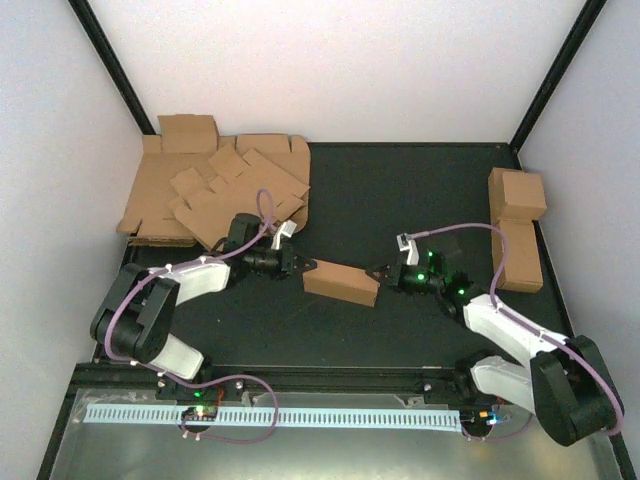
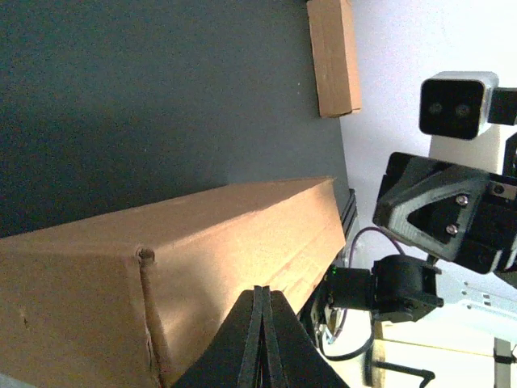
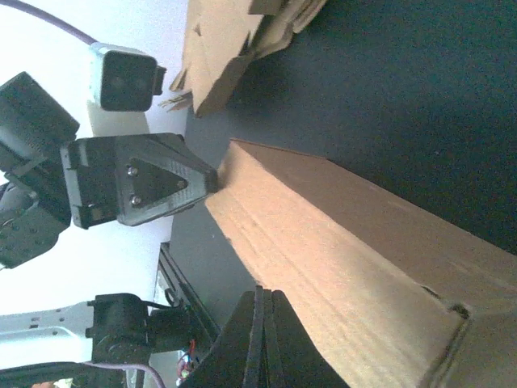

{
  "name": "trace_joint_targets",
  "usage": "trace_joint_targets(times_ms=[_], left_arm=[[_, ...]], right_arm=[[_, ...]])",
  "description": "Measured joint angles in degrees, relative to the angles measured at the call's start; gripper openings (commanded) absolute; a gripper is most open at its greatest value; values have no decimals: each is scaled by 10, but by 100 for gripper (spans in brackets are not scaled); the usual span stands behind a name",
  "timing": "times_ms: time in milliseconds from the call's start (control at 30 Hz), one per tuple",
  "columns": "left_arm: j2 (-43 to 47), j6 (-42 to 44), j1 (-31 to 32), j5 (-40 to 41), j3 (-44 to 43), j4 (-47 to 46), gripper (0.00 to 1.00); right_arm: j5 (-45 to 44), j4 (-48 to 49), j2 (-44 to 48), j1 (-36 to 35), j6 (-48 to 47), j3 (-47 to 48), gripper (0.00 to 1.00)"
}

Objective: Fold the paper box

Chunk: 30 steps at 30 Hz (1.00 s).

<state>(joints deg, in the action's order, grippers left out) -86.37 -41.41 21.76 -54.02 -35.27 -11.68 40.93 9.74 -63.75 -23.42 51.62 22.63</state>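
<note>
The paper box [image 1: 340,282] lies on the black mat as a closed, long, low brown carton between my two arms. My left gripper [image 1: 308,267] is shut with nothing between its fingers, and its tip rests at the carton's left end. The left wrist view has that gripper [image 2: 263,291] against the near side of the box [image 2: 202,259]. My right gripper [image 1: 378,272] is also shut and empty, and its tip is at the carton's right end. From the right wrist, that gripper [image 3: 262,293] lies beside the box [image 3: 347,250], with the left one touching the far corner.
A loose stack of flat brown blanks [image 1: 215,190] covers the back left of the mat. Finished brown cartons [image 1: 518,230] stand along the right edge. White walls and black frame posts close in the back and sides.
</note>
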Motion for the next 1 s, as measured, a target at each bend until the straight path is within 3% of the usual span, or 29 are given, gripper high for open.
trace_joint_targets(times_ms=[200,533,700,867,1000], left_arm=[[-2,8,0,6,-8,12,1],[-30,-8,-3,-14,16,-72,2],[-20,-1,-3,-12,16,-56,7],[33,61,1,37,-20,79,29],[75,103,13,89,-72,169,32]], right_arm=[[3,17,14,0,-3,-18,2],[23,77,-30,3,-12,-54,2],[4,-19,3,2,-58,-16,6],[-41,-160,42,2,-154,86,21],[-71,-217,51,2,-200,135,23]])
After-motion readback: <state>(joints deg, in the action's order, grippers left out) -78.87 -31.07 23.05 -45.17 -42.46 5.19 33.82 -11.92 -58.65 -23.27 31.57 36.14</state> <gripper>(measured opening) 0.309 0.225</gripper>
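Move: The paper box lies between the closed grippers, nearly under both sets of fingertips. From the left one its middle is about 6 cm to the right, 3 cm back and 4 cm below; from the right one, some 6 cm to the left, 2 cm back and 5 cm lower. The flat cardboard stack is roughly 18 cm to the left of the left gripper and 17 cm farther out; the finished boxes stand about 28 cm to the right of the right gripper, 9 cm ahead. Keep both grippers shut at the two ends of the paper box, lower the right about 3 cm and slightly back, the left by less than 1 cm, and hold them there briefly. Then raise both clear of the box, the right some 7 cm up and a little forward, the left about 4 cm, turning each wrist and opening the fingers a quarter to a third of the way. ##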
